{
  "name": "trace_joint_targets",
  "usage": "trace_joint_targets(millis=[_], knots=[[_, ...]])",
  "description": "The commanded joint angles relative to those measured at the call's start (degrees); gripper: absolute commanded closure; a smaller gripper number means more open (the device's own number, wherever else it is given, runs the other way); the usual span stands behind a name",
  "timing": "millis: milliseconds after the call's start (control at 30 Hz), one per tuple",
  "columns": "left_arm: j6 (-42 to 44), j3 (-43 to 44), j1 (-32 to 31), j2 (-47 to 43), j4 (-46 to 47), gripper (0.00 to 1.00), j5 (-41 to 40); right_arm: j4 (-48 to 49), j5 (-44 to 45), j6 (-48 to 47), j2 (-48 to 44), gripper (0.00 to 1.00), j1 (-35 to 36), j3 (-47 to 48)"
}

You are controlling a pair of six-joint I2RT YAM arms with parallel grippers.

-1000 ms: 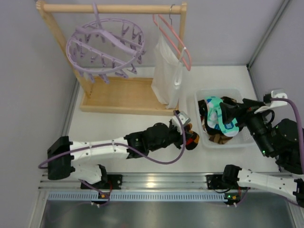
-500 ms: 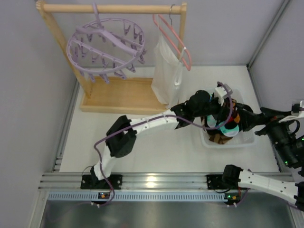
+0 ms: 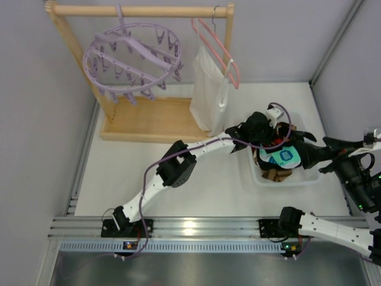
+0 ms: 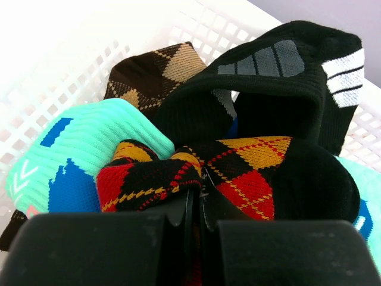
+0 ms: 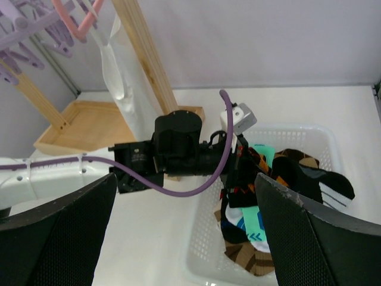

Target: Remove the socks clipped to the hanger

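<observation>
My left gripper (image 3: 275, 138) reaches over the white basket (image 3: 280, 182) and is shut on a red-orange-black patterned sock (image 4: 253, 179). In the left wrist view its jaws (image 4: 200, 187) pinch the sock's fold just above the pile. Below lie a teal sock (image 4: 89, 137), a black sock (image 4: 286, 77) and a brown argyle sock (image 4: 158, 65). My right gripper (image 3: 308, 149) is open and empty at the basket's right side, fingers wide apart (image 5: 184, 238). The lavender hanger (image 3: 131, 59) hangs on the wooden rail at the back left, with no sock showing on its clips.
A wooden rack (image 3: 152, 119) with a base tray stands at the back left. A pink hanger (image 3: 217, 50) holds a white garment (image 3: 208, 89) beside the lavender one. Walls close in on the left, back and right.
My left arm swung from the table's middle to over the basket, carrying the patterned sock. My right gripper drew back to the right, off the sock pile.
</observation>
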Motion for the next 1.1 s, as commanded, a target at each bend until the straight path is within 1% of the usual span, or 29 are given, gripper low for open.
trace_joint_targets(millis=[0,133,233,267,300,367,400,467,500,600,633,700,733,833,900,933,967,1000,1067], knots=[[0.1,1.7,-1.4,1.5,-5.8,1.00,0.4,1.0,-2.5,0.7,-0.3,0.06,0.2,-2.3],[0.1,0.3,-1.4,-0.4,-6.2,0.99,0.9,1.2,-2.8,0.8,1.1,0.06,0.2,-2.9],[0.4,-0.3,-1.4,-4.0,-6.2,0.82,1.3,1.8,-2.8,0.6,1.9,0.06,0.2,-2.9],[0.6,-0.4,-1.4,-4.9,-6.2,0.74,1.3,2.0,-2.8,0.5,2.0,0.06,0.2,-2.8],[0.9,-0.4,-1.4,-6.8,-6.2,0.63,1.3,2.1,-2.8,0.5,2.0,0.06,0.2,-2.7],[1.6,-0.5,-1.4,-8.7,-6.8,0.55,0.6,2.7,-2.5,0.6,2.0,0.06,0.2,-2.7],[1.9,-0.5,-1.4,-10.1,-7.2,0.49,0.2,3.1,-2.4,0.6,2.0,0.06,0.2,-2.9],[2.5,-0.6,-1.5,-11.7,-7.8,0.44,-0.5,3.5,-2.0,0.4,2.0,0.06,0.2,-3.0],[2.7,-0.7,-1.4,-12.3,-8.0,0.38,-1.0,3.5,-2.0,0.4,2.0,0.06,0.2,-3.0],[3.4,-2.4,-1.3,-15.3,-8.3,0.33,-1.1,3.7,-1.6,0.5,2.4,0.05,0.2,-2.5],[3.7,-4.2,-1.3,-17.3,-8.3,0.26,-1.3,3.9,-1.8,0.3,2.3,0.05,0.2,-2.5],[3.6,-6.1,-1.3,-19.5,-8.3,0.18,-2.0,4.6,-1.8,-0.1,2.3,0.05,0.2,-2.1],[3.6,-7.4,-1.3,-21.6,-8.3,0.03,-3.3,4.7,-1.6,-0.3,2.3,0.05,0.2,-1.8],[3.4,-12.0,-1.3,-25.2,-8.4,0.02,-4.7,5.4,-1.4,-0.6,2.4,0.05,0.2,-1.4],[2.2,-17.6,-1.3,-29.9,-8.6,0.02,-6.9,5.8,-1.3,-0.6,2.7,0.04,0.2,-1.7],[0.4,-19.8,-1.3,-31.8,-8.7,0.02,-12.7,5.8,-1.2,-0.5,3.0,0.04,0.2,-1.8],[-0.7,-22.8,-1.3,-36.3,-8.7,0.02,-15.3,5.7,-0.9,-0.5,3.2,0.04,0.2,-2.5],[-1.9,-28.7,-1.3,-38.6,-9.4,0.02,-18.0,5.8,-0.6,-0.2,3.6,0.02,0.2,-2.7],[-4.6,-35.8,-1.1,-43.4,-9.9,0.02,-25.3,6.5,0.4,-0.1,3.7,0.01,0.2,-4.0]])
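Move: My left hand is already down in the white basket, holding the red-and-black argyle sock. Its middle is about 2 cm back from my fingertips, 1 cm right and 3 cm below. The black striped sock lies some 8 cm right and 2 cm back, the teal sock about 9 cm back, straight in line, both a little lower. From my open right hand, the argyle sock is roughly 20 cm ahead, 1 cm left and 32 cm below. I open my left fingers wide to let go of the argyle sock on the pile, easing back a centimetre or so as they part. Then I lift about 12 cm, still drifting back a little, and swing some 12 cm left towards the basket's left rim, away from the socks. My right hand, fingers still wide, shifts only about 2 cm left. ##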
